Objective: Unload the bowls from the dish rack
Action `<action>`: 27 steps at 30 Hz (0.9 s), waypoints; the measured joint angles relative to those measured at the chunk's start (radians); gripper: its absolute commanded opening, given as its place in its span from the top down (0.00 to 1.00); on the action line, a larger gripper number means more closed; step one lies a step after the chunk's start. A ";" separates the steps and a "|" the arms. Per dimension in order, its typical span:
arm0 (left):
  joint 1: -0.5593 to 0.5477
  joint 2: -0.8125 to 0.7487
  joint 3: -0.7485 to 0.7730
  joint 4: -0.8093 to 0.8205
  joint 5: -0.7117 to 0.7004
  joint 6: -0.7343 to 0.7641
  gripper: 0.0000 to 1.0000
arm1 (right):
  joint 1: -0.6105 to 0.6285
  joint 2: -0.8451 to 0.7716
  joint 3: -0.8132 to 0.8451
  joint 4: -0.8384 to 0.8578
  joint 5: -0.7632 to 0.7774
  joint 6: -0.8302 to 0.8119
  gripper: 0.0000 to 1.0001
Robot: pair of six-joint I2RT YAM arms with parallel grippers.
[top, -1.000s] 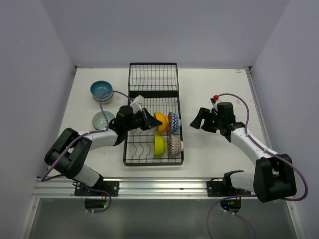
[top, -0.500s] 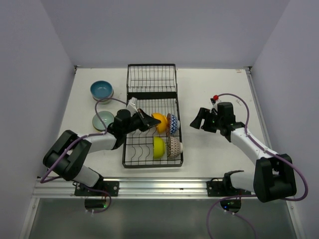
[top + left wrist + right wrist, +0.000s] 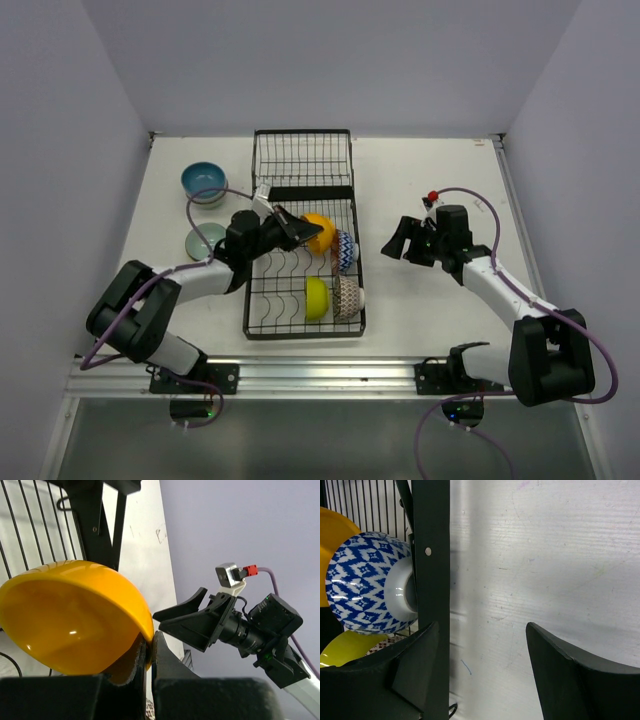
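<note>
My left gripper [image 3: 296, 232] is shut on the rim of an orange bowl [image 3: 319, 232] and holds it tilted over the black wire dish rack [image 3: 303, 143]. In the left wrist view the orange bowl [image 3: 70, 615] fills the left side, its rim pinched between my fingers [image 3: 165, 657]. A blue zigzag bowl [image 3: 345, 250], a yellow-green bowl [image 3: 318, 296] and a brown patterned bowl [image 3: 348, 294] stand on edge in the rack. My right gripper [image 3: 394, 240] is open and empty just right of the rack; its view shows the blue zigzag bowl [image 3: 367, 582] behind the rack's frame [image 3: 431, 555].
A blue bowl [image 3: 204, 181] stacked on another bowl and a pale mint green bowl [image 3: 207, 238] sit on the white table left of the rack. The table's right edge rail [image 3: 515, 190] runs behind my right arm.
My left gripper has lifted the orange bowl up and back out of its slot. The rack has shifted slightly left and toward me. My right arm has not moved.
</note>
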 measured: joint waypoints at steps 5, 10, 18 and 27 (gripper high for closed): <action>0.037 -0.001 0.053 -0.048 0.012 0.048 1.00 | 0.000 0.000 0.000 0.000 0.000 0.000 0.26; 0.061 -0.047 0.115 -0.216 0.014 0.160 1.00 | 0.000 0.000 0.000 0.000 0.000 0.000 0.26; 0.109 -0.245 0.277 -0.674 -0.025 0.475 1.00 | 0.000 0.000 0.000 0.003 0.000 0.000 0.26; 0.135 -0.341 0.504 -1.199 -0.389 0.808 1.00 | 0.000 -0.001 0.000 0.005 -0.001 0.001 0.26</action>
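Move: The left hand already pinches the rim of the orange bowl. The pale green bowl, where the orange one seems bound, lies about 26 cm to its left, 2 cm back and 11 cm below. The blue bowl stands as far left but 11 cm ahead, 9 cm below; the blue-patterned bowl is 6 cm right, 5 cm back and 9 cm below. From the right hand, the pale green bowl lies some 42 cm left, 1 cm ahead and 5 cm below. Left hand carries the pinched orange bowl up and ~15 cm left towards the pale green bowl, rolling ~50 degrees. ##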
